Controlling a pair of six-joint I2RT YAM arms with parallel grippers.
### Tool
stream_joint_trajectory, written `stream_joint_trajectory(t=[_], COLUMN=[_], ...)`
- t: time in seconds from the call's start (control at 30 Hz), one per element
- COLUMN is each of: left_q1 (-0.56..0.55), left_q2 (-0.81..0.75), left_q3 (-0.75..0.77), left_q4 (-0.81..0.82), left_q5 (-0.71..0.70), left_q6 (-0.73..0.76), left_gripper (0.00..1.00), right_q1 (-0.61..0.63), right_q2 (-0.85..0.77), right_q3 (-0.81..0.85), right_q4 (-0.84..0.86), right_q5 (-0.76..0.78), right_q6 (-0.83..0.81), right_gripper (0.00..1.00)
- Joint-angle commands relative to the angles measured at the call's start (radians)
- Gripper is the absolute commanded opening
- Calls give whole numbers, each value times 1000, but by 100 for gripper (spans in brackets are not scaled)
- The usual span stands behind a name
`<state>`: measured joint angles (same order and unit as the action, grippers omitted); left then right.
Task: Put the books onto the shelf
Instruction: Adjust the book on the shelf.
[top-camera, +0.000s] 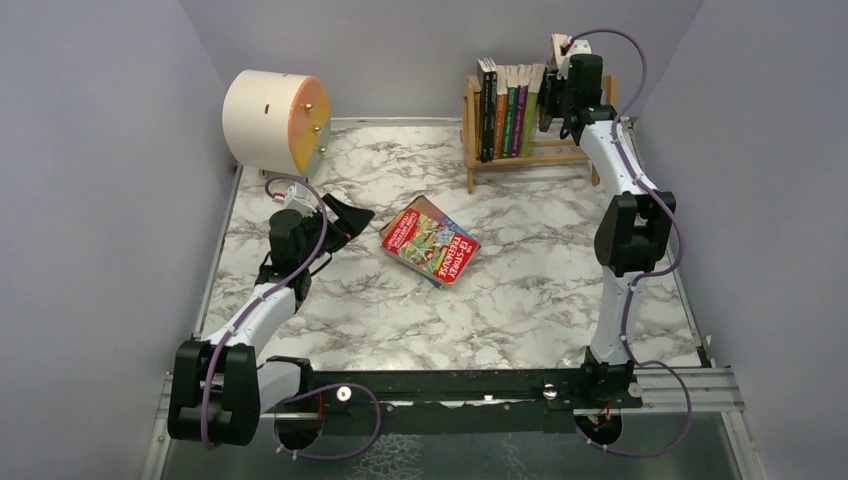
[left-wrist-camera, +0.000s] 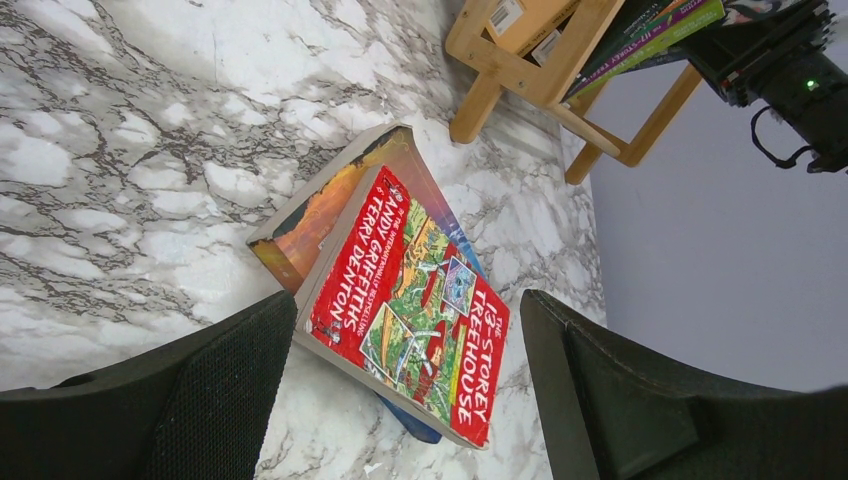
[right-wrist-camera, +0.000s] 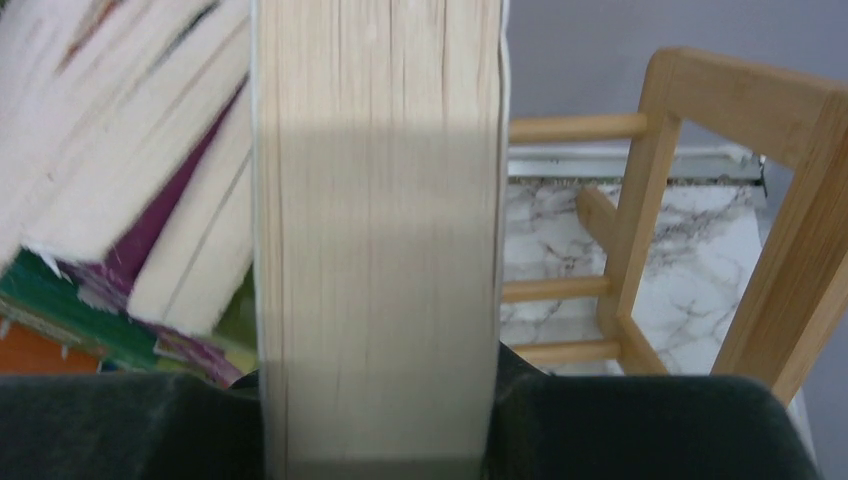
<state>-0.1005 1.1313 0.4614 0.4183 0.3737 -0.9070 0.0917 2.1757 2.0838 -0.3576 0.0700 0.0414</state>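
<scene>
A light-wood shelf (top-camera: 528, 158) stands at the back right, with several books (top-camera: 505, 115) upright in it. My right gripper (top-camera: 552, 100) is at the shelf's right end, shut on a book (right-wrist-camera: 375, 230) whose pale page edges fill the right wrist view. Its neighbours (right-wrist-camera: 120, 200) lean to the left there, and the shelf's end frame (right-wrist-camera: 680, 190) is on the right. A small stack lies mid-table: a red illustrated book (left-wrist-camera: 410, 310) on an orange and blue one (left-wrist-camera: 420, 428). My left gripper (top-camera: 345, 215) is open just left of the stack, touching nothing.
A cream cylinder with an orange face (top-camera: 270, 120) sits at the back left. Grey walls close in on three sides. The marble tabletop (top-camera: 520, 290) ends at a black rail along the near edge.
</scene>
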Motion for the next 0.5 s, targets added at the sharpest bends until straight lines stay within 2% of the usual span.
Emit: stream_joint_trajectory(t=[0.0,0.13,0.3,0.4,0.47], left_q1=[-5,-5,-5,-5,-5], left_q2=[-21,-21,-29,-34,-30], left_q3=[-6,-6,-8,-15,-13], left_q4=[28,30,30,31,31], left_q5=[-2,-1,7,1,3], left_q6=[-1,-3,-3,-4,-5], left_gripper=[76,76,76,76,76], right_q1=[10,11,14,17,16], right_q2=[-92,-145,-164,-239,-209], right_q3=[-129,-224,-236,-336,-292], right_q4=[-79,-41,-96,16,-13], right_q5=[-15,15,25,37,64], right_q6=[61,67,71,77,65], right_gripper=[1,1,1,1,1])
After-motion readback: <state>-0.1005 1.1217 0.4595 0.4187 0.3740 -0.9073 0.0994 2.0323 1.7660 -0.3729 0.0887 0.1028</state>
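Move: The right gripper holds the thick black-covered book above the shelf. Its gap's middle lies about 8 cm below that hand, 3 cm back and straight in line sideways. At about that same depth and height, the lime-green book stands 5 cm to the hand's left and the purple book 9 cm left; the shelf's right end frame is some 11 cm to its right. From the left gripper the gap is about 25 cm ahead and 45 cm right, roughly level with it. Keep the right gripper shut on the black-covered book and draw it back and down together, about 6 cm each way, lowering the book into the gap to the right of the lime-green book. Tip the fingers some 10 degrees further down on the way, and ease off at the end without letting go. ##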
